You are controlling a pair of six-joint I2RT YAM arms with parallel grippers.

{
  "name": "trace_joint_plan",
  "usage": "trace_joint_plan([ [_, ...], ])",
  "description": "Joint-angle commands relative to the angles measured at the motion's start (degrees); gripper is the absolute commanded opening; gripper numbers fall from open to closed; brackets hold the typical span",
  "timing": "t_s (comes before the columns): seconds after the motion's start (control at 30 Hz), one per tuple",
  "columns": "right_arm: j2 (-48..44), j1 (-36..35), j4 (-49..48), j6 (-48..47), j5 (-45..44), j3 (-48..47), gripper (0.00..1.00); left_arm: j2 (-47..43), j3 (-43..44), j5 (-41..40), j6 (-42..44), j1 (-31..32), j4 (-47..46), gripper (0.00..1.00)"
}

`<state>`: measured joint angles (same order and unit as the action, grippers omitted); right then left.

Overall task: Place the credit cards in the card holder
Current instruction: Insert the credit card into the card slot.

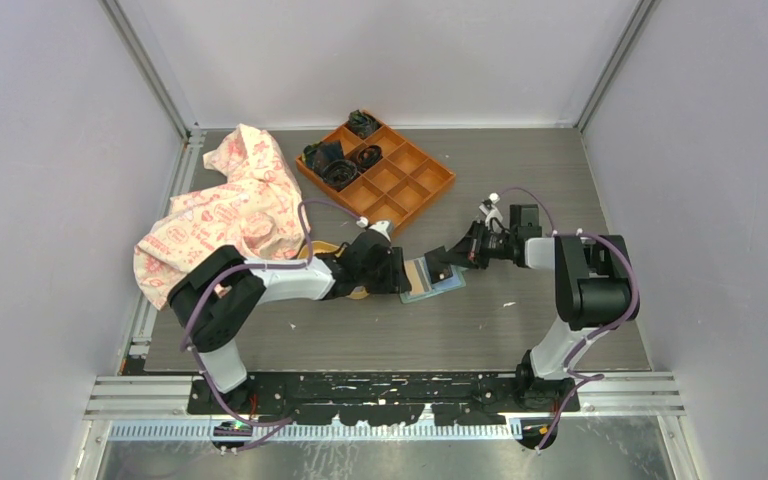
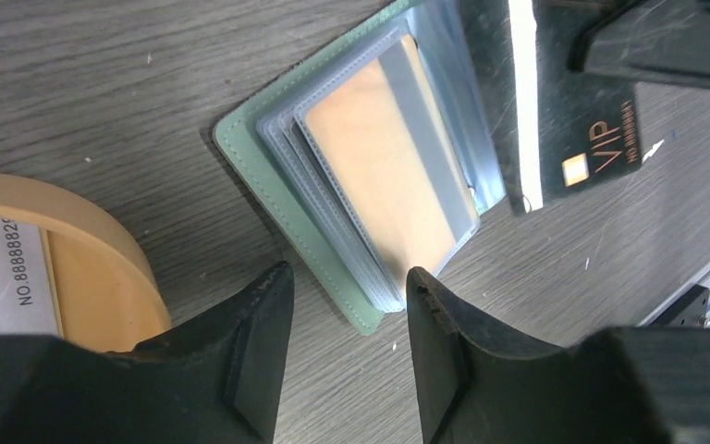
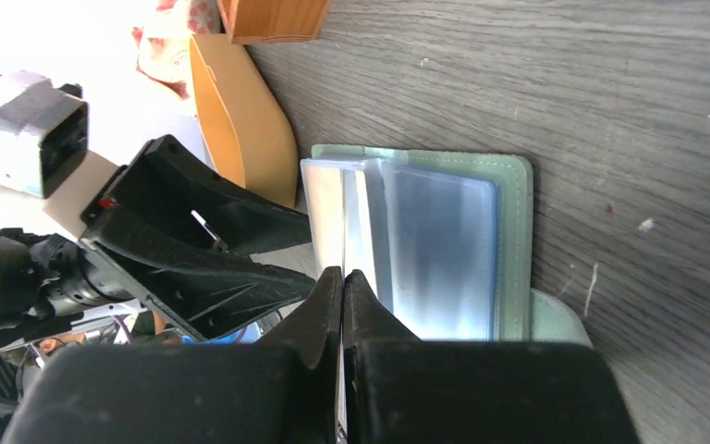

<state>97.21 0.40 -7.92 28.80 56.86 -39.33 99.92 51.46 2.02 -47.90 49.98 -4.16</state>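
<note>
The sage-green card holder (image 2: 268,171) lies open on the table, a tan-orange card with a grey stripe in one of its clear sleeves. My left gripper (image 2: 347,291) is open, its fingers (image 2: 263,342) standing either side of the holder's near corner without touching it. My right gripper (image 3: 342,275) is shut on a black credit card (image 2: 601,157) marked VIP, held on edge with its long side at the sleeves. A pale grey-white credit card (image 2: 0,277) lies in the yellow dish. From above, both grippers meet at the holder (image 1: 430,282).
The yellow oval dish (image 2: 83,250) sits just left of the holder, under my left wrist. An orange compartment tray (image 1: 380,170) with dark items stands behind. A patterned cloth (image 1: 230,210) is heaped at the back left.
</note>
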Motion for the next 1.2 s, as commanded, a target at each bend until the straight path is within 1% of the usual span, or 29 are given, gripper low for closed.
trace_joint_plan([
  [0.0, 1.71, -1.87, 0.98, -1.40, 1.50, -2.42, 0.01, 0.77, 2.67, -1.37, 0.03, -0.47, 1.27, 0.48],
  [0.47, 1.78, -3.05, 12.07, -5.09, -2.89, -5.15, 0.01, 5.02, 5.66, -0.06, 2.81, -2.39, 4.03, 0.45],
  [0.63, 1.08, -3.07, 12.30, -5.47, -1.45, -5.82, 0.01, 5.47, 6.41, 0.92, 3.71, -3.10, 5.89, 0.44],
  [0.73, -2.12, -3.07, 11.27, -6.39, 0.73, -6.20, 0.01, 2.35, 4.71, 1.14, 4.42, -3.08, 4.64, 0.44],
  [0.83, -7.62, -2.89, 7.31, -6.19, 2.10, -4.70, 0.01, -4.15, 1.83, 1.49, 5.10, -3.09, 1.25, 0.45],
  [0.93, -12.31, -2.62, -1.11, -1.50, 4.40, -3.04, 0.01, -10.44, -1.55, 3.54, 5.82, -3.08, -4.64, 0.47],
  [1.07, -19.59, -2.65, -8.00, 2.61, 6.32, -1.85, 0.01, -15.93, -7.55, 9.11, 5.07, -3.22, -18.08, 0.51],
  [1.17, -24.18, -2.61, -15.96, 8.30, 7.30, 0.45, 0.01, -15.57, -9.91, 14.05, 1.65, -3.20, -29.44, 0.56],
])
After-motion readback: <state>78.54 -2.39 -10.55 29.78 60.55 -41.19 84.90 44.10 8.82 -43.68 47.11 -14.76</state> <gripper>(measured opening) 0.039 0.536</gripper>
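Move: From the right hand, which holds the black VIP card, the card holder's middle lies about 3 cm left, 3 cm back and 4 cm below; the yellow tray is some 20 cm left and 1 cm back, the organiser box about 18 cm ahead and 14 cm left. From the left hand, whose fingertips are at the holder's left edge, the holder's middle is about 6 cm right, 1 cm ahead and 2 cm lower; the tray is 12 cm left and 3 cm ahead. Left fingertips at the open holder's left edge work it forward about 2.5 cm, while the right hand, keeping its pinch on the black card, eases back, down and slightly left towards the holder. The left hand then draws back and rises clear; the right lifts the card some 13 cm from its low point, tilting about 20 degrees. ##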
